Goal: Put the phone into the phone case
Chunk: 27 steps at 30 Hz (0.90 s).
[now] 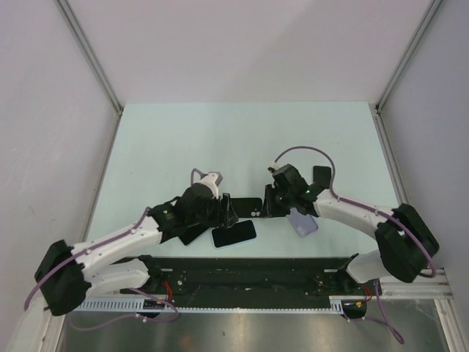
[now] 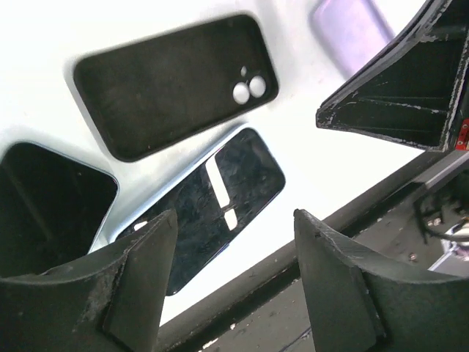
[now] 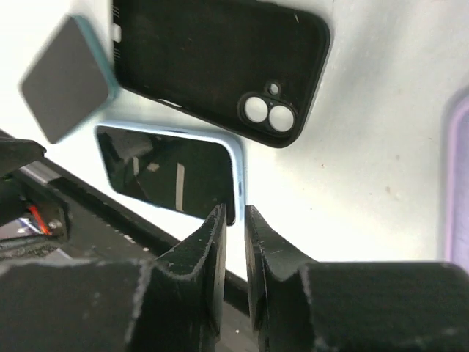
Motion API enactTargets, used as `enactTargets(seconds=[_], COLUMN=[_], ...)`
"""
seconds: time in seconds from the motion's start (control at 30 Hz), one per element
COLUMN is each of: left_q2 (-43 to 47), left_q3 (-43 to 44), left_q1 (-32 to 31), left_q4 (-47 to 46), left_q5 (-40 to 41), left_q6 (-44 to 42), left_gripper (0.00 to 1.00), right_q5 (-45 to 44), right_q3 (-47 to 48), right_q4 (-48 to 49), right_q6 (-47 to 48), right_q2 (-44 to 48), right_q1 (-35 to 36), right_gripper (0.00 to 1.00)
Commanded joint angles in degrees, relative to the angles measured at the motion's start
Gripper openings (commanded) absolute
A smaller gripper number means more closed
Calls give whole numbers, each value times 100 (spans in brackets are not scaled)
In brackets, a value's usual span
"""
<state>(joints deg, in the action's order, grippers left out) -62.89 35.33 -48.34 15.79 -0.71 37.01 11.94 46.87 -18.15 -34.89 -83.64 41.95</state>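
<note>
The black phone case (image 1: 246, 207) lies open side up, between the two grippers. It also shows in the left wrist view (image 2: 176, 84) and the right wrist view (image 3: 212, 59). The phone (image 1: 234, 234), dark screen up with a pale blue edge, lies just in front of the case, near the table's front edge (image 2: 212, 194) (image 3: 165, 172). My left gripper (image 1: 229, 213) is open and empty, hovering above the phone's left part (image 2: 234, 224). My right gripper (image 1: 270, 208) is closed to a thin slit with nothing in it, above the phone's right corner (image 3: 234, 213).
A lilac phone or case (image 1: 303, 222) lies under my right arm. A second dark phone (image 2: 51, 198) lies under my left arm. A black item (image 1: 321, 176) sits behind the right arm. A blurred grey square with a teal edge (image 3: 66, 81) shows beside the case. The black base rail (image 1: 242, 275) runs along the front edge.
</note>
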Motion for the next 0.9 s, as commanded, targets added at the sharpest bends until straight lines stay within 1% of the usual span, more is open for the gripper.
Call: enactTargets(seconds=[0.0,0.07,0.17,0.2,0.27,0.3,0.33,0.4,0.43,0.5,0.6,0.7,0.83,0.87], left_q2=[909,1347,1761,2015,2254,2438,2518,2606,2633,2581,2326,2054,1860,1825], left_q3=[-167,-263,-413,-448,-562,-597,-693,-782,-817,-817,-695,-572,-448,-431], left_q1=[44,44,52,52,52,52,61,70,79,88,88,96,96,96], left_q4=[73,64,73,73,73,73,73,82,73,73,73,56,56,64], left_q5=[598,703,853,879,1011,1072,1143,1249,1240,1205,1126,977,976,968], left_q6=[-72,-80,-37,7,42,95,130,253,288,289,289,219,113,104], left_gripper=[72,74,79,82,89,93,99,100,100,100,100,100,100,100], right_q5=[-236,-455,-553,-553,-457,-421,-299,-149,17,228,343,309,186,185], right_q3=[59,7,-160,-317,-503,-730,-837,-1048,-1196,-1285,-1400,-1409,-1409,-1409], right_q4=[-285,-408,-443,-435,-365,-330,-286,-198,-189,-197,-294,-469,-794,-856], right_q6=[-44,-87,-210,-272,-368,-473,-527,-615,-641,-633,-589,-483,-290,-177], right_q2=[848,1181,1516,1752,1999,2218,2342,2561,2598,2650,2712,2809,3002,3046], right_q1=[-170,-214,-293,-380,-512,-652,-749,-942,-1161,-1364,-1672,-1910,-2261,-2453], right_gripper=[21,22,28,40,49,56,59,66,68,69,69,70,75,75])
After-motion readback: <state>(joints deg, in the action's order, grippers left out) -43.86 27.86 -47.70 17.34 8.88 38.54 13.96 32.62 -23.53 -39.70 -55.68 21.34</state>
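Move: The purple case lies about 11 cm to the right of the right hand, 1 cm farther out and some 6 cm lower. From that hand, the small dark phone is about 18 cm right and 11 cm out, and the black case 8 cm left and 3 cm out. For the left hand, the black phone lies roughly 9 cm left, 1 cm back and 9 cm down, while the phone in its blue case is 2 cm right and 3 cm back. Already clear of the cased phone, the right hand heads right to above the purple case, about 11 cm, first rising some 6 cm, then sinking about half of that; it turns roughly 20 degrees clockwise and opens wide. The left hand rises 6 cm and drifts 4 cm left towards the black phone, opens fully, then comes down 3 cm. Neither touches anything at the end. ##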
